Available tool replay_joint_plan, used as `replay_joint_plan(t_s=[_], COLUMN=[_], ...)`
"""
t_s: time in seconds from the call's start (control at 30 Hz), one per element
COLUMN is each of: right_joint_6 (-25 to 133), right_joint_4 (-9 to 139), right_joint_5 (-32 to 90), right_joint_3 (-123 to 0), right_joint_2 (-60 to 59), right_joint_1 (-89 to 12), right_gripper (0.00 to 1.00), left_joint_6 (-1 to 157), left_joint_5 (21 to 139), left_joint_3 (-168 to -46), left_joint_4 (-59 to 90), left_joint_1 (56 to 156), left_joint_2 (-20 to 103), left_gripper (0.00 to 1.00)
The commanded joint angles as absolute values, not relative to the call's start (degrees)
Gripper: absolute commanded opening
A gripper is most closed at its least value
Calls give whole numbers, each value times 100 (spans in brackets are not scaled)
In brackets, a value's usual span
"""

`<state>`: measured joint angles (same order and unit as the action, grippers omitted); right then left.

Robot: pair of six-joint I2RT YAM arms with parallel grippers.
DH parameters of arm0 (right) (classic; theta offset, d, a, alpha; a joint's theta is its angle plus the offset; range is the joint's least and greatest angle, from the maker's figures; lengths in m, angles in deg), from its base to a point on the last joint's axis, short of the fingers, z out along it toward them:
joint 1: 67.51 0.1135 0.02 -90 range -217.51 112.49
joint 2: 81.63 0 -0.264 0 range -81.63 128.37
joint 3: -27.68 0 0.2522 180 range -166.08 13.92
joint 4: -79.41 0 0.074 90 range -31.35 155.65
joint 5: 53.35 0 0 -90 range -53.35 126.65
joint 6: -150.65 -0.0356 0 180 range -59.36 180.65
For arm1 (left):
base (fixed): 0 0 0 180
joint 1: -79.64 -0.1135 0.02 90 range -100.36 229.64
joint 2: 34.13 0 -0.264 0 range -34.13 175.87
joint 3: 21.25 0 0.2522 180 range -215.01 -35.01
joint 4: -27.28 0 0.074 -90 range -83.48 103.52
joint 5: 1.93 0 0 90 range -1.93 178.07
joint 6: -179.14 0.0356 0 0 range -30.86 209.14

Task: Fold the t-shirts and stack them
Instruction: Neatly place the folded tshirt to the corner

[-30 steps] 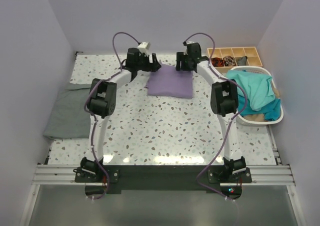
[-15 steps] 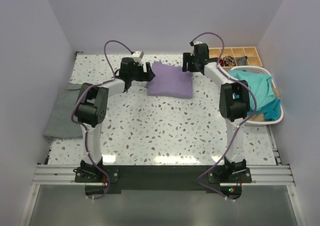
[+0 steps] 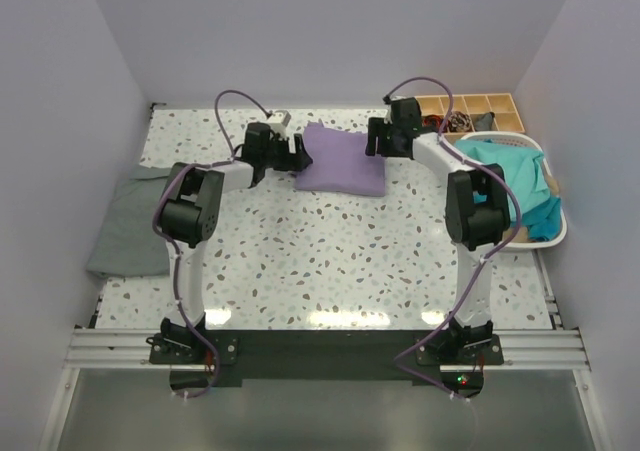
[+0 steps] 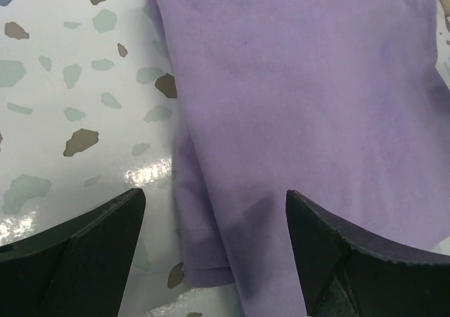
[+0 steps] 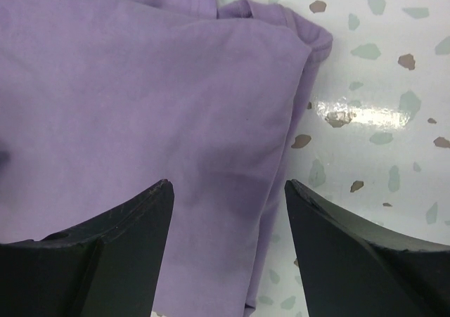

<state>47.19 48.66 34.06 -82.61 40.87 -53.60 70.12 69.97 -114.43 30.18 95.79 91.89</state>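
Observation:
A folded lavender t-shirt (image 3: 342, 163) lies flat at the back middle of the table. My left gripper (image 3: 298, 153) hovers open over its left edge; in the left wrist view the hem (image 4: 204, 254) sits between the wide-apart fingers (image 4: 91, 247), with the left gripper (image 4: 214, 204) holding nothing. My right gripper (image 3: 378, 141) is open above the shirt's right edge (image 5: 288, 155), one finger over cloth, the other over table, and the right gripper (image 5: 228, 190) is empty. A grey t-shirt (image 3: 130, 226) lies at the table's left side. Teal t-shirts (image 3: 510, 186) are heaped in the basket.
A white plastic basket (image 3: 555, 233) stands at the right edge. Behind it sits a small wooden compartment tray (image 3: 480, 106) with small items. Walls close in the back and both sides. The speckled tabletop (image 3: 330, 261) stretches toward the arm bases.
Both grippers have moved from the shirt's far edge to its sides and come nearer, the left one to the left edge, the right one to the right edge. The shirt has not shifted.

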Motion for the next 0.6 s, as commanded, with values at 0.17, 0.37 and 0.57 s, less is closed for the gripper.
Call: replay_joint_plan(t_s=[0.17, 0.37, 0.57], right_joint_6=[4132, 3911, 3876], right_joint_4=[4720, 4772, 4456], right_joint_5=[2963, 2839, 2760], right_joint_3=[-8189, -7890, -8039], right_joint_2=[4212, 4317, 4607], right_joint_1=[-5468, -5459, -5468], right_gripper=[69, 69, 68], left_joint_6=[6629, 6436, 6365], left_joint_5=[6119, 5671, 5713], left_joint_3=[-11219, -11113, -11060], left_joint_4=[3460, 3768, 3726], left_joint_1=[9634, 9783, 10029], left_joint_2=[9305, 9367, 9446], left_gripper=[86, 86, 78])
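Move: The folded t-shirt lies flat with its middle about 10 cm to the left gripper's right and 2 cm back, barely below it; its left edge already lies between those open fingers. From the right gripper that middle is some 9 cm left, 3 cm back and 5 cm down. The wooden box stands about 26 cm right of the right gripper and 10 cm farther out, the laundry basket some 37 cm right and 11 cm back. Bring the left gripper in low over the folded t-shirt's left edge, about 5 cm right and 3 cm back, turning it some 10 degrees clockwise and dipping its left side, so one finger works under the edge. Lower the right gripper about 5 cm onto the right edge, easing slightly back and tipping the fingers steeper. Keep both open, astride the edges. ##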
